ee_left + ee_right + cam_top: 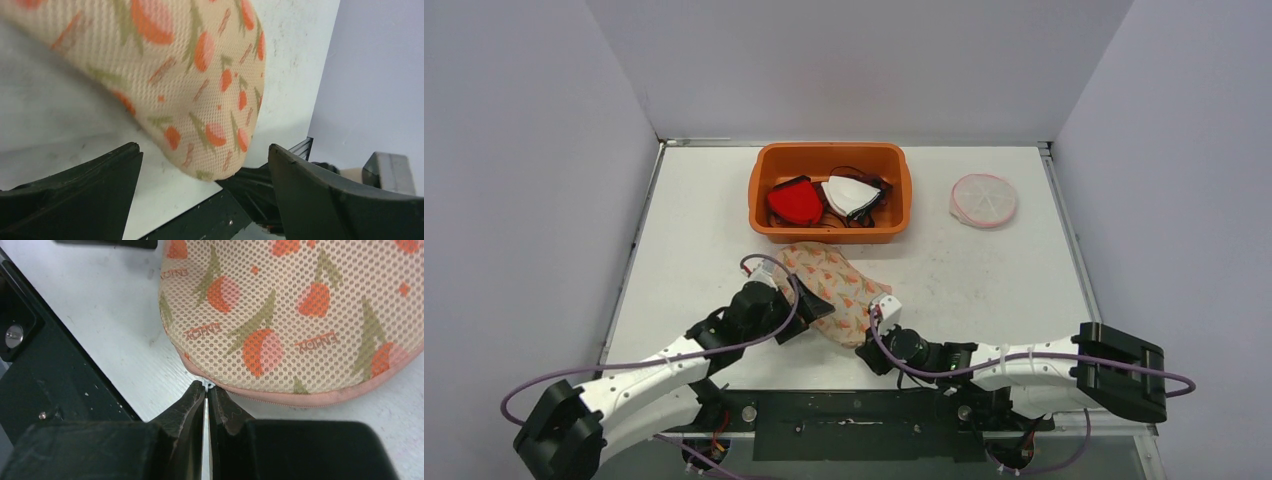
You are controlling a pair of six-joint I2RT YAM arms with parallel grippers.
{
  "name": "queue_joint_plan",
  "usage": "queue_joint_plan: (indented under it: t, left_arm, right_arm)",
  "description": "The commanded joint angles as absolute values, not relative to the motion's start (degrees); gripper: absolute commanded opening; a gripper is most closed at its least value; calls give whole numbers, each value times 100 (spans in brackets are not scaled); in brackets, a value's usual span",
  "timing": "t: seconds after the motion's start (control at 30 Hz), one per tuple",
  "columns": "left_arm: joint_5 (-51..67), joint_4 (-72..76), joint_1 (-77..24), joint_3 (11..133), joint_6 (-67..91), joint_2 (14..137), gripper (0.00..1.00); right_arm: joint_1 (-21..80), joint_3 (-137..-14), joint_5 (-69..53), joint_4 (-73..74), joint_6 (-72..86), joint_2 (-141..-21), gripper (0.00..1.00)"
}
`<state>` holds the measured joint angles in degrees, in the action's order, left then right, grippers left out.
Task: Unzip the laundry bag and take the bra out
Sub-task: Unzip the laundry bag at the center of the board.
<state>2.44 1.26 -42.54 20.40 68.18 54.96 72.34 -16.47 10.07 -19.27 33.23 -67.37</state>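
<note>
The laundry bag (834, 285) is a beige mesh pouch with an orange fruit print and a pink zipper edge, lying near the table's front. It fills the right wrist view (295, 320) and the left wrist view (190, 80). My right gripper (207, 388) is shut on the small silver zipper pull (209, 385) at the bag's near edge. My left gripper (205, 170) is open, its fingers either side of the bag's rounded end, not touching it. The bra inside is hidden.
An orange tub (831, 190) with red, white and black garments stands behind the bag. A round pink-rimmed mesh pouch (984, 199) lies at the back right. The black base rail (854, 420) runs along the table's near edge.
</note>
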Motion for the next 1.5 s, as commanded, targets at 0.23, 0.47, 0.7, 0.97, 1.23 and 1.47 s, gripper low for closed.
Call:
queue_joint_plan:
  t: [0.23,0.47,0.7,0.97,1.23,1.47]
  left_arm:
    - [-569,-662,-5440,1115,8194,3607,97]
    - [-728,-136,-5605,1042,8462,4264,87]
    - [-1226,-174,-5615,987,8845,4368,43]
    - [-1307,-139,-5606,1002,8856,4589,0]
    - [-1256,211,-5595,861,8682,4626,0]
    - [-1044,465,-5583,981,8075,4779,0]
  right_arm:
    - [7494,-2656,810,-2719,3031,-7705,5]
    - [7608,-2923,572,-2891,2847,-8067,5]
    - [7752,-2850,797,-2744,2786,-7950,5]
    - [7892,-2773,1233,-2355,2809,-7820,5]
    - [7911,-2395,2173,-1594,3252,-7484,5]
    - [7910,-2095,2716,-1025,3550,-6886,5]
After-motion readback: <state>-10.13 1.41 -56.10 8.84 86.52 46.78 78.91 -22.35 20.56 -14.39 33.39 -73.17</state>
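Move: The laundry bag's near rim, which the open left hand goes for, lies about 4 cm back, 4 cm right and 4 cm below it. The zipper pull, still in the right fingers, is roughly 9 cm back, 8 cm right and 5 cm below the left hand, and the orange box's middle is some 28 cm ahead, about level sideways and 5 cm lower. From the right hand that rim is around 5 cm ahead and 4 cm left, at its own height. Drawing back about 7 cm and sinking some 4 cm, the left hand comes to the bag's near-left end, eases slightly forward and closes from wide open to pinch the rim, then holds it. The right hand keeps its grip on the zipper pull, travels about 6 cm left and a little back, then reverses right and slightly forward along the rim, away from the left fingers. ##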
